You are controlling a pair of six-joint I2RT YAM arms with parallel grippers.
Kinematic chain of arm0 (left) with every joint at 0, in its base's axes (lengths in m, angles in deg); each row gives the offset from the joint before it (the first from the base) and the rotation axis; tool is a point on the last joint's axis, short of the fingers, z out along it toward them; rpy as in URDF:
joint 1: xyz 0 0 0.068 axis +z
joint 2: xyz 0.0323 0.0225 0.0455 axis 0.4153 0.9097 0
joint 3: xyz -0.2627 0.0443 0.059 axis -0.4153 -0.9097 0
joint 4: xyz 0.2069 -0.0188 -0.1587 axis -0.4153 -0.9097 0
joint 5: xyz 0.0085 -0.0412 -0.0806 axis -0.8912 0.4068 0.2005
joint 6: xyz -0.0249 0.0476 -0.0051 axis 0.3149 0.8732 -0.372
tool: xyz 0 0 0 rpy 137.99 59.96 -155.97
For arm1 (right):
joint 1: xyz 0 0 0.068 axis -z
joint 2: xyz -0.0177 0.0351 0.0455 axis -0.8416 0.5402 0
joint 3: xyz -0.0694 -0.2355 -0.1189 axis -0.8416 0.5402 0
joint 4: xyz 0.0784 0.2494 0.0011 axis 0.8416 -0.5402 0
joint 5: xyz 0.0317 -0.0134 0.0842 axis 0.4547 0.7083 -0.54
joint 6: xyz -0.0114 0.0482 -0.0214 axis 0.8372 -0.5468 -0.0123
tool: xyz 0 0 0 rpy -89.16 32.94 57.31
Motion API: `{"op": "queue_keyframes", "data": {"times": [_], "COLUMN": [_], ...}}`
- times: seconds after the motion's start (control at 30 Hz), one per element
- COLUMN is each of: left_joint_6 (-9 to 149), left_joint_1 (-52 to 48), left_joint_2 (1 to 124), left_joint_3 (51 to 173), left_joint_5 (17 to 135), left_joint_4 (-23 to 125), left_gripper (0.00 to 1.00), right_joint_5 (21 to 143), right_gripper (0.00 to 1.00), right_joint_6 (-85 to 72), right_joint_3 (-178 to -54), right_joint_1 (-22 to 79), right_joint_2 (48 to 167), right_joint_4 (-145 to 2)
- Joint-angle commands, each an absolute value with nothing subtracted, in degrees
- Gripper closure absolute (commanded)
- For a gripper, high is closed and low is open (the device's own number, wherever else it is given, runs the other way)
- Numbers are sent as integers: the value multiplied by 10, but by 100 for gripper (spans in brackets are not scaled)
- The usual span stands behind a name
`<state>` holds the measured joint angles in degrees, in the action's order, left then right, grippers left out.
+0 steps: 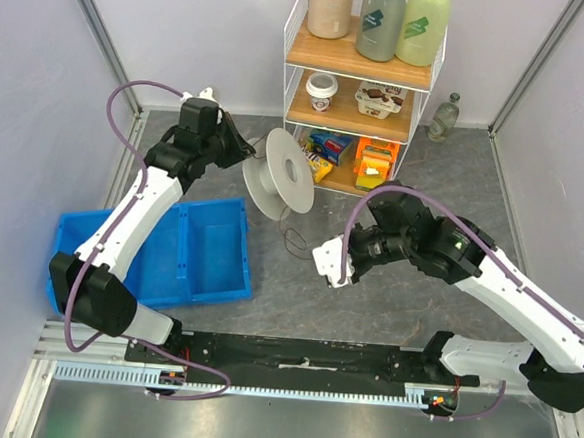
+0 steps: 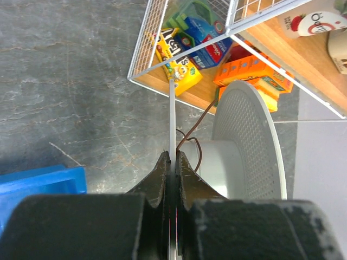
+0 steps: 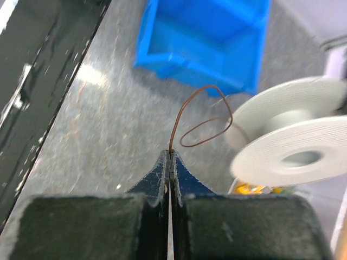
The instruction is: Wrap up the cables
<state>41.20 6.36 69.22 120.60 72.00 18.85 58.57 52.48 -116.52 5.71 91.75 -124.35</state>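
Note:
The cable is a very thin dark wire (image 3: pixel 205 125). It forms small loose loops between the white spool's (image 3: pixel 293 146) hub and my right gripper (image 3: pixel 171 155), which is shut on the wire's free end. In the top view the wire (image 1: pixel 293 241) hangs below the spool (image 1: pixel 280 173), with the right gripper (image 1: pixel 324 258) just to its right. My left gripper (image 2: pixel 172 158) is shut on the thin rim of the spool's near flange (image 2: pixel 172 108). The wire (image 2: pixel 198 147) curls at the hub beside it. In the top view the left gripper (image 1: pixel 242 155) is at the spool's left side.
A blue two-compartment bin (image 1: pixel 205 248) sits left of the spool and also shows in the right wrist view (image 3: pixel 209 40). A wire-and-wood shelf (image 1: pixel 361 94) with bottles, cups and snack boxes stands just behind the spool. A small bottle (image 1: pixel 444 117) stands at its right.

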Motion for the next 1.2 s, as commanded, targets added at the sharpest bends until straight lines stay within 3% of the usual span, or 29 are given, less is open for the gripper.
{"op": "queue_keyframes", "data": {"times": [0.0, 0.23, 0.63, 1.17], "left_joint_6": [436, 555, 753, 905], "left_joint_1": [47, 8, -18, -18], "left_joint_2": [671, 651, 564, 516], "left_joint_3": [1227, 1167, 1050, 955], "left_joint_5": [688, 766, 1029, 988], "left_joint_4": [202, 231, 261, 229], "left_gripper": [98, 98, 99, 99], "right_joint_5": [616, 688, 906, 1050], "right_gripper": [100, 100, 100, 100], "right_joint_6": [461, 448, 487, 523], "right_joint_3": [-1261, -1340, -1312, -1311], "right_joint_1": [15, 2, 6, 66], "right_joint_2": [931, 950, 934, 916], "right_joint_4": [-1180, -1105, -979, -875]}}
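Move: The left hand already pinches the rim of the white spool's nearer flange; the spool's middle is about 6 cm to its right, 1 cm back and 7 cm below. From that hand the snack shelf is roughly 14 cm ahead, 20 cm right and 20 cm down, the blue bin some 16 cm back, 25 cm left and 24 cm down. The right hand already holds the cable's end, with the spool about 21 cm ahead, 10 cm left and 6 cm lower. Back towards its own base, then also down, the left hand carries the spool about 15 cm, drifting a little right and turning some 50 degrees clockwise. Meanwhile the right hand keeps its pinch on the cable and lifts it about 22 cm while reaching forward over the spool's side, first slightly left, then right, its fingers swinging from left-and-down to level, forward-left. ##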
